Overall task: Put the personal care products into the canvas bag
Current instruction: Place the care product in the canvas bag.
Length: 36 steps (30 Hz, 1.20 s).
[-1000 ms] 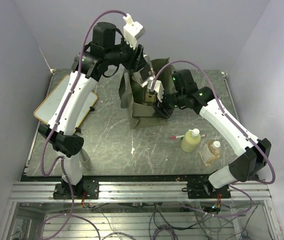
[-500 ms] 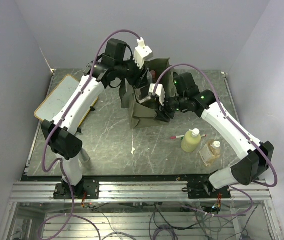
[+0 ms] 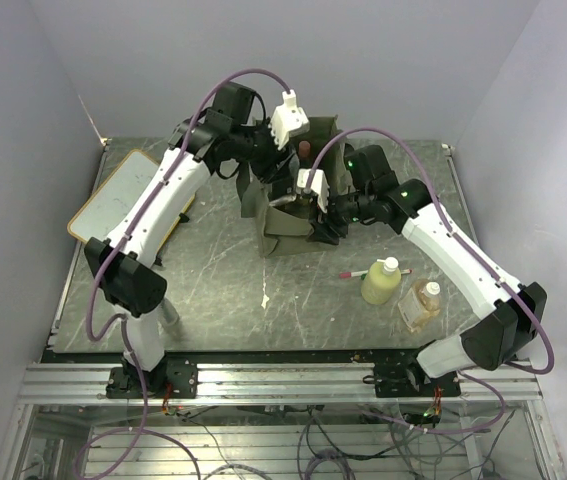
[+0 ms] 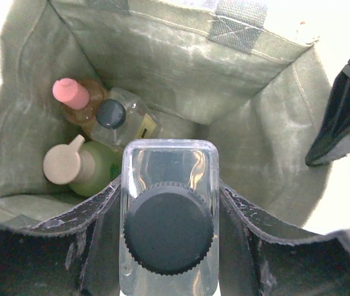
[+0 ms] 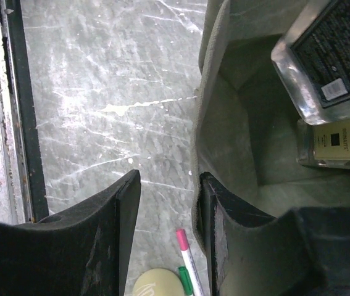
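The olive canvas bag (image 3: 281, 232) stands open at the table's middle back. Over its mouth my left gripper (image 4: 170, 203) is shut on a clear black-lidded jar (image 4: 168, 231), also in the right wrist view (image 5: 326, 52). At the bag's bottom lie a slim orange bottle with a pink cap (image 4: 76, 98), a clear dark-capped bottle (image 4: 120, 120) and a green bottle (image 4: 88, 166). My right gripper (image 5: 167, 191) is open at the bag's front rim near the right corner (image 5: 207, 92), one finger inside the wall. A yellow-green bottle (image 3: 381, 282) and an amber square bottle (image 3: 420, 305) sit on the table.
A red-green-white pen (image 3: 363, 272) lies just left of the yellow-green bottle, below my right gripper (image 3: 315, 205). The wood-framed whiteboard (image 3: 118, 200) rests at the table's left edge. Grey walls close in the back and both sides.
My left arm has moved forward and down, lowering the jar over the bag's mouth. The right arm has barely moved at the bag's rim.
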Each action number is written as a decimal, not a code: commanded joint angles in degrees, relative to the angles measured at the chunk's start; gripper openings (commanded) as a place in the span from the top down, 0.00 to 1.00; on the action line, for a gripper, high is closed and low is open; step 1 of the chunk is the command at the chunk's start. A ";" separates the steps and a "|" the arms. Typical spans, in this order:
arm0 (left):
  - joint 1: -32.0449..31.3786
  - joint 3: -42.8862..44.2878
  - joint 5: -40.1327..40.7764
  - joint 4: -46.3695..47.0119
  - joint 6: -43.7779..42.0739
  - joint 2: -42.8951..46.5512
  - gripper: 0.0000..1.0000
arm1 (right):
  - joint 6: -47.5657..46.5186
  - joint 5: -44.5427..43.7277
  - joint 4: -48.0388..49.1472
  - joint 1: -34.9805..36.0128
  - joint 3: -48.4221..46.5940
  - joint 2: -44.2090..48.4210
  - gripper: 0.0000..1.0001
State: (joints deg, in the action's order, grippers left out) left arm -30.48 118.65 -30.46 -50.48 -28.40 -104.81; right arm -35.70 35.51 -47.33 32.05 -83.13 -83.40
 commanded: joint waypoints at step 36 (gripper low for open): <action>-0.28 4.81 0.05 0.14 -10.57 -9.07 0.93 | 4.43 -2.63 8.92 -1.99 4.34 7.90 0.57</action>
State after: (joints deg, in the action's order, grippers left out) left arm -30.48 122.28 -29.85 -52.73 -35.35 -115.79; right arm -30.00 31.81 -38.02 30.48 -80.86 -75.88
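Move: The left hand holds the clear square bottle over the bag's mouth; the bag's free floor lies about 3 cm ahead, 5 cm right and 27 cm below. In the bag, the pink-capped bottle stands some 9 cm ahead and 6 right, the dark-capped bottle 5 ahead and 6 right, the pump bottle 5 ahead and 1 right, all some 23 below. The right hand has the bag's near rim between its open fingers, about 1 cm below; the held bottle is roughly 7 cm ahead, 7 left and 3 above. Keeping its pinch on the clear square bottle, the left hand eases about 3 cm forward and sinks some 7 cm into the bag, mostly towards the end, beside the bottles already standing there, with the wrist tipping only slightly. Meanwhile the right hand, its fingers staying apart, rises about 7 cm from around the near rim and settles back 2 cm to just above it, turning some 10 degrees as it goes. ##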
